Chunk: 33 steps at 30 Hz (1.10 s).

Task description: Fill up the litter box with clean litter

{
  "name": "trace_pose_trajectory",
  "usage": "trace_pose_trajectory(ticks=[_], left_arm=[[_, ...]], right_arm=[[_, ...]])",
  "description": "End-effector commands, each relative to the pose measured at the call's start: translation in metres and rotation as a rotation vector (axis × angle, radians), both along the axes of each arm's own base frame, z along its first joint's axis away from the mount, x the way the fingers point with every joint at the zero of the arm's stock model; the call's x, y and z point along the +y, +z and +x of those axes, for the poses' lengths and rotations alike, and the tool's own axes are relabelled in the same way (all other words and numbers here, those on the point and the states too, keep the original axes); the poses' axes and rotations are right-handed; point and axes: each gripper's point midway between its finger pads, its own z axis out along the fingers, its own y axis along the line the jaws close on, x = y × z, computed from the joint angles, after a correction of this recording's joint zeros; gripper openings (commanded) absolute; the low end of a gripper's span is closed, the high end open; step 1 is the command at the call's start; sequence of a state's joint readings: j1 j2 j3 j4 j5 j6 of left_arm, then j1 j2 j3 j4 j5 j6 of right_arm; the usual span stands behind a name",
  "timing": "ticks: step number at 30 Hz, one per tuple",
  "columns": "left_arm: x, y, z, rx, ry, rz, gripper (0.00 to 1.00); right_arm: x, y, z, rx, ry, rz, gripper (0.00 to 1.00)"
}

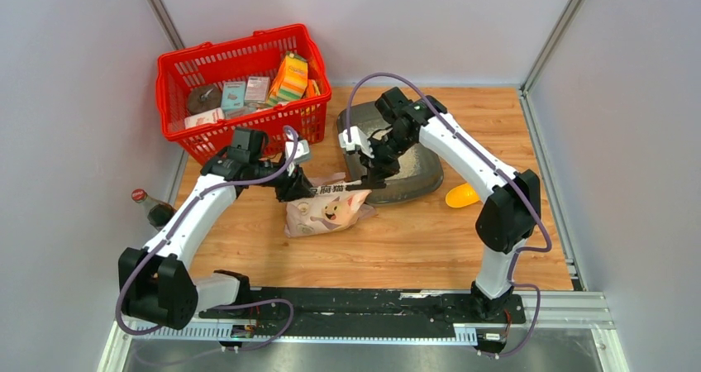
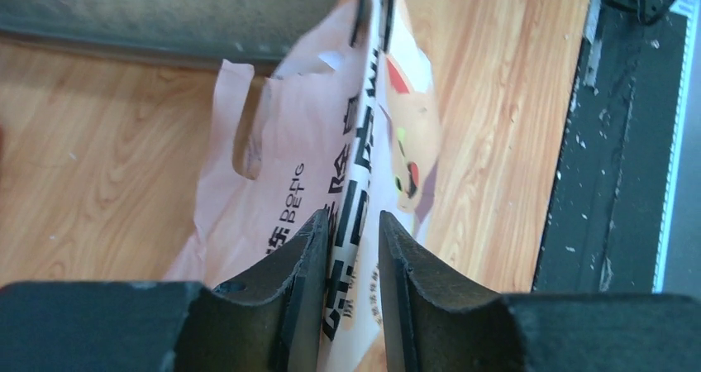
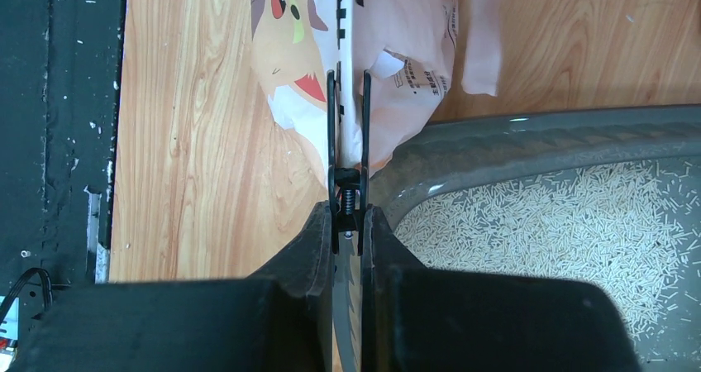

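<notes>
The dark grey litter box lies at mid-table, and clean litter covers part of its floor. The beige cat-printed bag sits with its top edge raised just in front of its rim. My right gripper is shut on a black clip that is clamped on the bag's edge beside the box corner. My left gripper straddles the opposite edge of the bag with its jaws parted, and a gap shows beside the paper. In the top view, the two grippers stand at either end of the bag.
A red basket full of packages stands at the back left. To the right of the box lies a yellow scoop. A bottle sits by the left wall. The black rail runs along the near edge.
</notes>
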<state>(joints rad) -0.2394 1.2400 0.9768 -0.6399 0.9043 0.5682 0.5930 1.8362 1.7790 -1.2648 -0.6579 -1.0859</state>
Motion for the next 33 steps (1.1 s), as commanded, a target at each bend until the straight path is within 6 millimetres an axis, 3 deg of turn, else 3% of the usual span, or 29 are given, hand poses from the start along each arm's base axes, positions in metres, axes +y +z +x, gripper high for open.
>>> trace_pose_trajectory(ticks=[1,2,5,8,16,23,26,33], left_arm=[[0.004,-0.013,-0.032,0.031,-0.093,0.012,0.34],[0.004,-0.015,-0.033,0.037,-0.094,0.010,0.31],[0.001,-0.015,-0.029,0.041,-0.085,-0.008,0.08],[-0.002,-0.010,-0.020,0.027,-0.067,-0.025,0.01],[-0.005,-0.002,-0.003,-0.005,-0.031,-0.035,0.00],[-0.006,0.006,0.002,-0.019,-0.034,-0.035,0.00],[-0.006,0.006,0.000,-0.020,-0.037,-0.033,0.00],[-0.008,0.008,0.004,-0.019,-0.027,-0.051,0.00]], right_arm=[[0.007,0.019,0.000,-0.052,-0.007,0.006,0.00],[0.008,0.019,0.000,-0.055,-0.007,0.002,0.00],[0.012,0.020,-0.003,-0.058,0.001,0.003,0.00],[0.014,0.022,-0.004,-0.056,-0.004,0.009,0.00],[0.020,0.030,-0.008,-0.113,0.045,0.016,0.00],[0.028,0.044,0.000,-0.128,0.020,0.034,0.00],[0.021,0.043,-0.002,-0.131,0.029,0.022,0.00],[0.028,0.027,-0.010,-0.101,0.082,-0.017,0.00]])
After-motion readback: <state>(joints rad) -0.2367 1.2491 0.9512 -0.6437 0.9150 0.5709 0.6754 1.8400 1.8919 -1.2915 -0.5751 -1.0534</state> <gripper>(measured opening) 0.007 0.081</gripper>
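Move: Between the hands runs the litter bag's folded top, its middle about 8 cm right and 1 cm ahead of the left hand, 2 cm lower; its left end already lies between those half-open fingers. That middle is some 9 cm left of the right hand, 1 cm back and 2 cm down. The right hand still holds the black clip open, its jaws pointing along the fold. The litter box sits about 9 cm ahead of the right hand, 5 cm right, 12 cm down. Drawing back about 2 cm and down some 1.5 cm, the left fingers shut and pinch the left end of the bag's fold, then ease forward again by roughly 1.5 cm with it. The right hand, keeping its squeeze on the open clip, creeps left along the fold, then rises about 2.5 cm while moving farther left, some 2 cm in all, towards the left hand. ##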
